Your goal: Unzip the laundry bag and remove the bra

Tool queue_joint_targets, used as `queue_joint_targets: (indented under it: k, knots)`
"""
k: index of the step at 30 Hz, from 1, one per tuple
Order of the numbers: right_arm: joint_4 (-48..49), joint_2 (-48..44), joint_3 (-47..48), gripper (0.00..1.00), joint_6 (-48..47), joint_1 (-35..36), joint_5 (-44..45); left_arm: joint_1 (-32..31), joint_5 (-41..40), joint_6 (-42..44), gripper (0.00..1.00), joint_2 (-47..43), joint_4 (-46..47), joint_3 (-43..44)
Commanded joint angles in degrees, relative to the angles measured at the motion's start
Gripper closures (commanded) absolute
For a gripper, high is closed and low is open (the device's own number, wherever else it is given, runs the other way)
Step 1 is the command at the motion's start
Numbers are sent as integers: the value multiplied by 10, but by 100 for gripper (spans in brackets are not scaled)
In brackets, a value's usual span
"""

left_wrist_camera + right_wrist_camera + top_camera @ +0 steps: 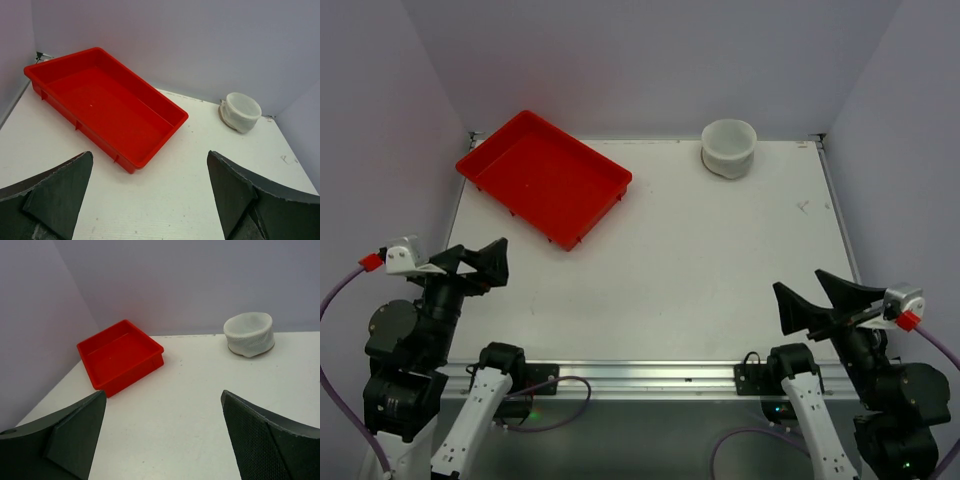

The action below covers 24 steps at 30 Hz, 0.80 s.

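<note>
The white round laundry bag (729, 148) stands at the far right of the table, close to the back edge. It also shows in the left wrist view (241, 112) and the right wrist view (249, 334). Its zip and the bra are not visible. My left gripper (488, 262) is open and empty at the near left, far from the bag. My right gripper (815, 298) is open and empty at the near right. In the wrist views the left gripper (150, 165) and the right gripper (163, 405) stand wide open over bare table.
A red rectangular tray (544, 176) lies empty at the far left, also in the left wrist view (102, 107) and the right wrist view (119, 356). The white table (700, 270) is walled on three sides by lilac panels.
</note>
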Motion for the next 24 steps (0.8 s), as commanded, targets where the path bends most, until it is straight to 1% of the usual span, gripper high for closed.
queue_joint_targets:
  k: [1, 5, 6, 8, 9, 13, 14, 16, 17, 18, 20, 21, 24]
  knots:
    - [17, 29, -11, 1, 31, 1, 20, -4, 12, 6, 0, 6, 16, -27]
    - [22, 61, -31, 1, 86, 1, 37, -4, 29, 7, 0, 21, 40, -60]
    - [25, 71, -32, 1, 115, 1, 40, -4, 35, 7, 0, 34, 49, -74]
    - [46, 106, -45, 1, 148, 1, 45, -4, 55, 10, 0, 52, 77, -88]
    - [71, 120, -50, 1, 181, 1, 46, -4, 61, 12, 0, 76, 85, -96]
    - [165, 202, -74, 1, 231, 1, 39, -4, 56, 21, 0, 139, 116, -106]
    - [182, 252, -70, 1, 252, 1, 67, -4, 55, 23, 0, 160, 133, -114]
    - [201, 308, -52, 1, 261, 1, 90, -4, 55, 22, 0, 180, 155, -125]
    - [212, 371, -43, 1, 262, 1, 101, -4, 59, 19, 0, 191, 177, -131]
    - [222, 403, -35, 1, 266, 1, 116, -4, 63, 16, 0, 207, 190, -147]
    - [255, 470, -4, 1, 272, 0, 136, -4, 71, 10, 0, 222, 212, -158]
    - [262, 535, 9, 1, 281, 1, 162, -4, 69, 8, 0, 231, 221, -169]
    - [283, 631, 74, 1, 296, 0, 198, -3, 60, 12, 0, 234, 248, -190]
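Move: The laundry bag stands near the table's far edge, about 48 cm ahead of my right hand, a centimetre to its right and some 33 cm lower. From my left hand the bag is roughly 42 cm ahead, 51 cm right and 32 cm down. The red tray lies some 36 cm ahead of my left hand, 2 cm right and 34 cm below. I send my open right hand forward over the empty table towards the laundry bag, about 27 cm and gathering speed, sinking 10 cm as its fingers tip down nearly 40 degrees, roll left side up and swing clockwise. Meanwhile my open left hand sinks 15 cm and reaches 12 cm forward, easing right towards the red tray's near corner, fingers tilting down. Neither hand touches anything. ##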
